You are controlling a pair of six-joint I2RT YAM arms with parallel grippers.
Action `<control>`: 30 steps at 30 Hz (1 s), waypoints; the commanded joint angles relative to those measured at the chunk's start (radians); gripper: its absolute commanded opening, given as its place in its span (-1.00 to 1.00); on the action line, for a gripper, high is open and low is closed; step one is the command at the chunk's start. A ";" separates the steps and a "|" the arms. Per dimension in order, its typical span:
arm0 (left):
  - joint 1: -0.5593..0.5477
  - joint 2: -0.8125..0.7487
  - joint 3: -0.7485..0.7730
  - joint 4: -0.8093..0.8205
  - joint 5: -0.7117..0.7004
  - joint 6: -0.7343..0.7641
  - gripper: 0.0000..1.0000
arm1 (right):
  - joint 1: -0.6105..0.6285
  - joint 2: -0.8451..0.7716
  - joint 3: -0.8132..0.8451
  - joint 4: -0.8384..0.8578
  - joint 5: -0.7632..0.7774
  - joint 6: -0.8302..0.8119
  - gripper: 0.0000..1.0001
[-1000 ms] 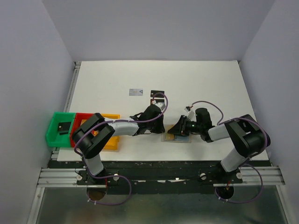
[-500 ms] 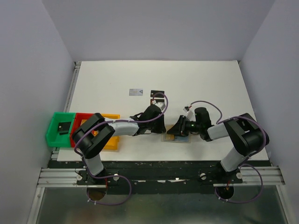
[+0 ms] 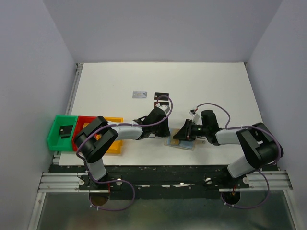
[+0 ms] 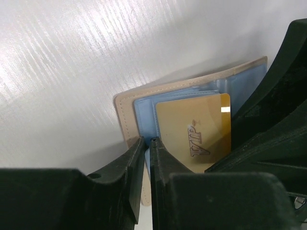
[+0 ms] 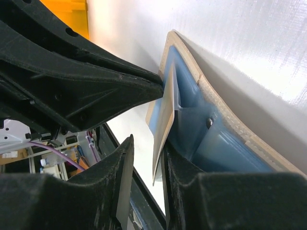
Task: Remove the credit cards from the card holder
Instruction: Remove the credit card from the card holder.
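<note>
The card holder [image 3: 186, 145] lies open near the table's front, tan rim [image 4: 125, 106] around a blue inside [image 5: 225, 143]. A gold card [image 4: 196, 129] marked VIP sticks partly out of its pocket. My left gripper [image 4: 147, 142] rests its tips on the holder's left edge, jaws a narrow crack apart with nothing between them. My right gripper [image 5: 146, 148] is open around the gold card [image 5: 164, 120]. The card leans on one finger and stands clear of the other. A silver card [image 3: 139, 94] and a black card [image 3: 162, 97] lie further back on the table.
Green [image 3: 56, 136], red [image 3: 84, 120] and yellow [image 3: 115, 146] bins stand at the table's left front edge, and a small black object [image 3: 64, 129] sits in the green one. The two grippers [image 3: 165, 133] [image 3: 182, 135] nearly touch over the holder. Walls close in on three sides.
My left jaws have parted from shut to a thin crack. The right arm has swung its elbow outward to the right, and its gripper stays at the holder.
</note>
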 commanded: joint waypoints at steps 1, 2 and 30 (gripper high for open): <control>-0.012 0.012 -0.026 -0.074 -0.025 0.003 -0.58 | 0.003 -0.036 0.022 -0.042 0.018 -0.021 -0.28; -0.012 0.011 -0.026 -0.077 -0.025 0.003 -0.60 | 0.003 -0.043 0.022 -0.048 0.021 -0.025 -0.28; -0.010 0.039 -0.009 -0.120 -0.042 -0.009 -1.00 | -0.002 -0.155 0.016 -0.160 0.072 -0.048 -0.34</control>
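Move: The gold card is about 2 cm left of the right hand, level with it fore and aft and about 1 cm below. The card holder's middle lies some 7 cm right of the left hand, 2 cm back and 1 cm below; the gold card is about 6 cm right of the left hand and 1 cm back. A red-and-black card lies about 16 cm ahead of the left hand and 3 cm left. Left fingers shut in place on the holder's left edge; right hand draws the gold card up about 1.5 cm. ##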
